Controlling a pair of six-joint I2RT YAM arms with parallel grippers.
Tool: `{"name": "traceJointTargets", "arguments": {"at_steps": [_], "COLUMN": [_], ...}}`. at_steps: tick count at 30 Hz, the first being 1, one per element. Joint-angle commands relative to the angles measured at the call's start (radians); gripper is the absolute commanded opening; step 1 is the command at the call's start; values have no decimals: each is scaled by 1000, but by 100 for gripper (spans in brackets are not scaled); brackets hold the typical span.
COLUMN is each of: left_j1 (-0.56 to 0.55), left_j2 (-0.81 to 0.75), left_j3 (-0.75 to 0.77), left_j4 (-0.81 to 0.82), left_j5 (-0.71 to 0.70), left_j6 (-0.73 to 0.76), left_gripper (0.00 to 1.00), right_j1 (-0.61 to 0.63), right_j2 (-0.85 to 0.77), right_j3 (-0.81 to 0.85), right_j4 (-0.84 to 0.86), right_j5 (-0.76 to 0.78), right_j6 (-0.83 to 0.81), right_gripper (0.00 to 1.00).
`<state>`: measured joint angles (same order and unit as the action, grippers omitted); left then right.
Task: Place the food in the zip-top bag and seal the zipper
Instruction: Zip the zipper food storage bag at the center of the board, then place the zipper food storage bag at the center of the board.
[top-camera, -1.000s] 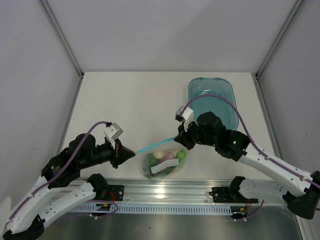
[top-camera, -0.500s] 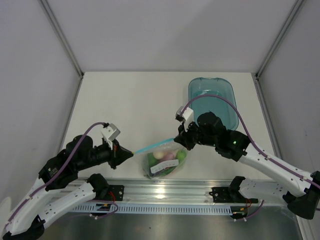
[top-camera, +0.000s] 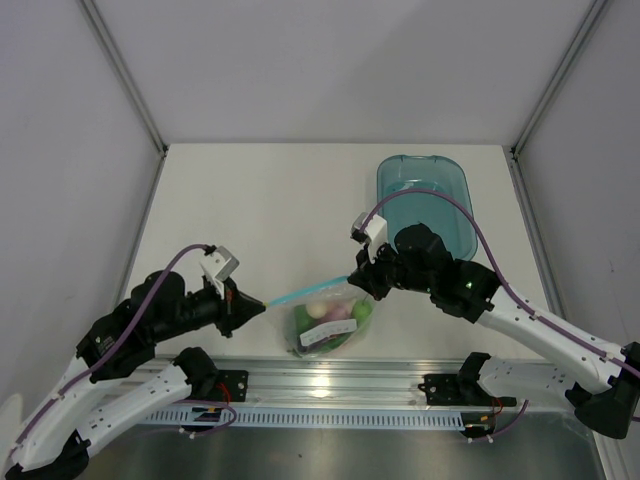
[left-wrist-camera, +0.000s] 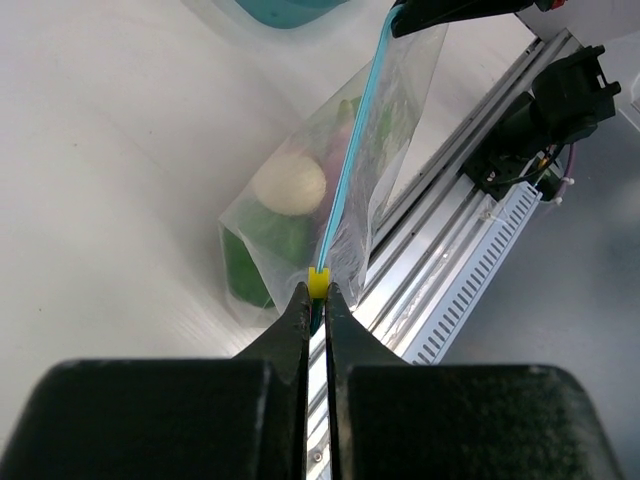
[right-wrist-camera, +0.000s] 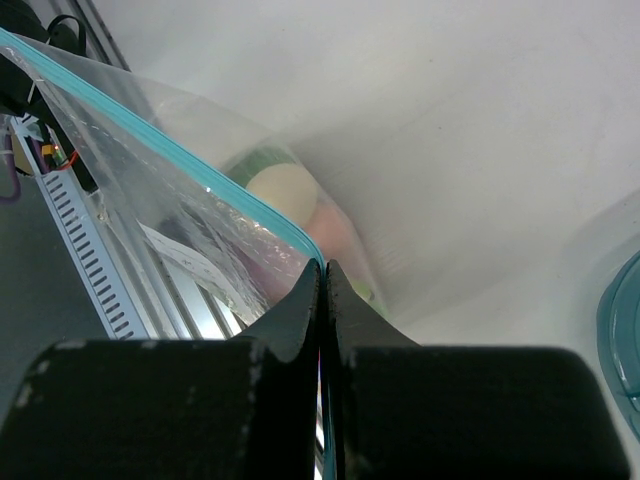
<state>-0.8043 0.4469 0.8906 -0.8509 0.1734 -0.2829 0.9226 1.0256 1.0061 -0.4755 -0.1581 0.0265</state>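
Observation:
The clear zip-top bag (top-camera: 328, 320) hangs near the table's front edge, stretched between both grippers, with the food (top-camera: 322, 311) inside: green pieces, a pale round one (left-wrist-camera: 290, 183) and a pink piece. Its light blue zipper (top-camera: 305, 292) runs taut from left to right. My left gripper (top-camera: 262, 308) is shut on the zipper's left end, right behind a small yellow slider (left-wrist-camera: 318, 282). My right gripper (top-camera: 352, 277) is shut on the zipper's right end (right-wrist-camera: 318, 263). The white label patch (top-camera: 322, 338) faces the front.
A translucent blue oval tray (top-camera: 424, 200) stands at the back right, just behind the right arm. The aluminium rail (top-camera: 330, 385) with both arm bases runs along the near edge, directly below the bag.
The left gripper has drawn back a little to the left along the zipper line. The right gripper and the bag have stayed in place.

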Motion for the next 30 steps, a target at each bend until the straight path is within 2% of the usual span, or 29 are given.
{"name": "traceJointTargets", "arguments": {"at_steps": [1,4,6,7,9,10,11,12,15,22,30], "left_j1": [7,7,5,7,7,5,5,7,7,7,5], "left_j2": [-28,-34,-34,-34,-33,-33,-27,-24,-16,-77,-105], "left_j3": [48,53,53,57,54,54,56,60,79,100,87], "left_j4": [-36,-42,-37,-34,-28,-20,-17,-16,-11,21,53], "left_j5": [-28,-37,-37,-35,-32,-31,-32,-40,-87,-242,-149], "left_j6": [-9,-12,-16,-18,-18,-15,-13,-13,-16,-36,-65], "left_gripper": [0,2,9,26,48,66,74,97,99,100,100], "right_j1": [-16,-16,-16,-16,-16,-16,-16,-14,-16,-19,-102], "right_j2": [-10,-9,1,2,8,13,13,16,39,212,531], "right_j3": [-6,-8,-6,-4,-1,-1,0,2,14,129,349], "right_j4": [-12,-8,-5,-5,0,1,6,11,26,61,143], "right_j5": [57,46,34,31,16,12,11,6,-6,9,75], "right_j6": [-11,-11,-10,-8,-7,-7,-5,-4,4,-5,38], "right_gripper": [0,0,0,0,0,0,0,0,0,0,0]}}
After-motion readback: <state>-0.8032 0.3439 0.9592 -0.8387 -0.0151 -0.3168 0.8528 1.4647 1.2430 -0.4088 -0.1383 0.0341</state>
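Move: My left and right fingers pinch the two ends of the bag's zipper, the right end about 18 cm to my left hand's right and 5 cm farther out, about level in height. The food in the bag hangs some 13 cm to my left hand's right, 2 cm back and 12 cm down; from my right hand it is about 5 cm left, 6 cm back and 12 cm down. The blue tray lies about 22 cm ahead of my right hand, 19 cm to its right and 13 cm below. I open my left fingers wide to let go of the zipper's yellow end, then draw that hand up and left about 5 cm, fingertips tilting up and swinging slightly counter-clockwise. My right hand keeps its pinch on the other end and, slowly at first and then faster, carries it forward some 8 cm, 5 cm left and 4 cm down towards the middle of the board. ##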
